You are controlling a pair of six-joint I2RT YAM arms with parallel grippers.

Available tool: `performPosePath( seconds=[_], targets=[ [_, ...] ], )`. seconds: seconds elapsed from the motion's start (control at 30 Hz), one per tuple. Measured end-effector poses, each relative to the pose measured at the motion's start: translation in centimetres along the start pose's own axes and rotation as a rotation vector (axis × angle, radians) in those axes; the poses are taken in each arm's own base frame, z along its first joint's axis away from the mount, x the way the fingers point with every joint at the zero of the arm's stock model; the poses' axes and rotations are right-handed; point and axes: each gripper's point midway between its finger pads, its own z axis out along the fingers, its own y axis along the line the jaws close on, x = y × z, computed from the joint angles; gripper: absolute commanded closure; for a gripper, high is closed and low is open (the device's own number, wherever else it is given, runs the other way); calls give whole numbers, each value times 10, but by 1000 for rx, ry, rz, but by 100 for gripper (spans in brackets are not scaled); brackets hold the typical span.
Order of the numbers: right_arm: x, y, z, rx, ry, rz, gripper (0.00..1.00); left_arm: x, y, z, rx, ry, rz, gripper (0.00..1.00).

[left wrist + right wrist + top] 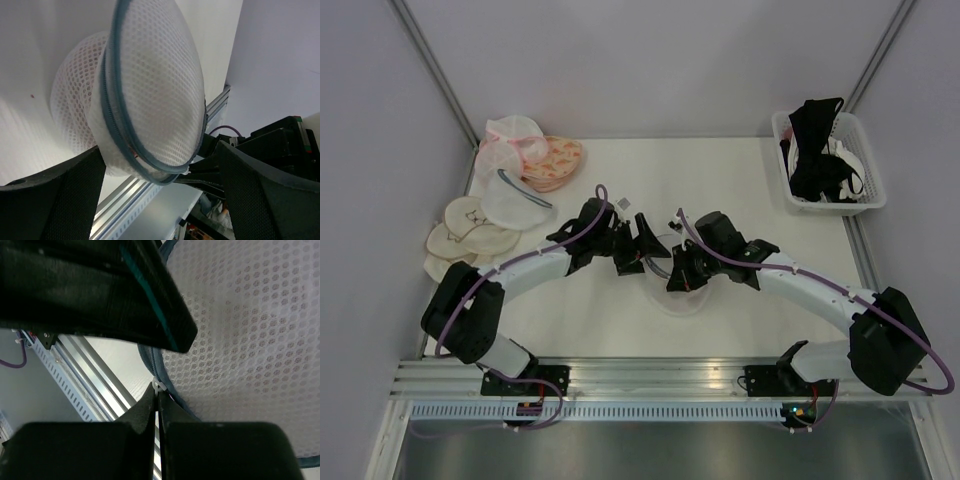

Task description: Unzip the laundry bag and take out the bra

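Note:
The laundry bag (682, 298), a white mesh dome with a grey-blue zipper rim, is held up between the two arms at the table's middle. In the left wrist view, the bag (150, 95) fills the space between the wide-apart fingers of my left gripper (159, 150), which is open; whether the pads touch the bag I cannot tell. My right gripper (157, 392) is shut on the small white zipper pull (158, 385) at the rim of the bag (240, 340). The bra is hidden; only a faint pink tint shows through the mesh.
A white basket (868, 165) holding black bras stands at the back right. At the back left lie a pink mesh pouch (515, 140), an orange patterned bra (558, 165), another white mesh bag (515, 200) and cream padded cups (465, 235). An aluminium rail (650, 380) runs along the near edge.

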Motion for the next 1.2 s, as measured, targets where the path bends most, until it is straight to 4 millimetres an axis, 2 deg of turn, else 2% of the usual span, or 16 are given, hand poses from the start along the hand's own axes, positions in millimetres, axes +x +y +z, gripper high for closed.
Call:
performPosePath(
  seconds=[0.13, 0.17, 0.23, 0.27, 0.33, 0.37, 0.43, 0.57, 0.73, 0.97, 1.13, 1.2],
  targets=[
    [-2, 3, 1, -15, -8, -5, 100, 11, -3, 3, 26, 3, -36, 20],
    [-2, 3, 1, -19, -11, -6, 100, 14, -2, 4, 31, 5, -49, 34],
    [-3, 3, 2, -24, -14, -8, 100, 18, 1, 7, 40, 10, -72, 48],
    [-3, 4, 2, -25, -14, -7, 100, 19, 3, 8, 44, 10, -81, 62],
    [-3, 4, 2, -26, -14, -9, 100, 20, 4, 11, 52, 15, -100, 77],
    [-2, 4, 2, -26, -14, -9, 100, 20, 3, 13, 59, 19, -101, 87],
    [-2, 4, 2, -25, -12, -11, 100, 19, 1, 14, 74, 24, -102, 96],
    [1, 1, 2, -9, -3, -12, 100, 15, -7, 18, 89, 31, -91, 98],
    [10, -13, 1, 63, 25, -17, 100, 6, -9, 26, 105, 66, -52, 98],
    [24, -51, -8, 286, 60, 16, 100, -17, 3, 24, 119, 110, 1, 98],
    [23, -78, -14, 453, 47, 51, 100, -30, 8, 24, 149, 158, 29, 96],
    [20, -86, -12, 497, 47, 60, 100, -36, 5, 27, 171, 185, 51, 94]
  ],
)
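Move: The left hand is open around the bag's zip edge: the stretch it will pinch is about 2 cm back and 1 cm to its right, 1 cm lower. The zip slider, already in the right fingers, is some 6 cm to the left hand's right and 6 cm back. The bag's body lies about 8 cm right of the left hand, 4 cm back and 6 cm below. From the right hand, the bag's right rim is roughly 8 cm right, 1 cm ahead, 5 cm down. Slightly back, down and right goes the left hand, its fingers shutting on the zip edge, then forward about 6 cm with the edge pinched, turning some 10 degrees clockwise. The right, keeping hold of the slider, first waits, then draws it away to the right about 7 cm, also down and a little forward along the zip, its fingers tipping further down. ##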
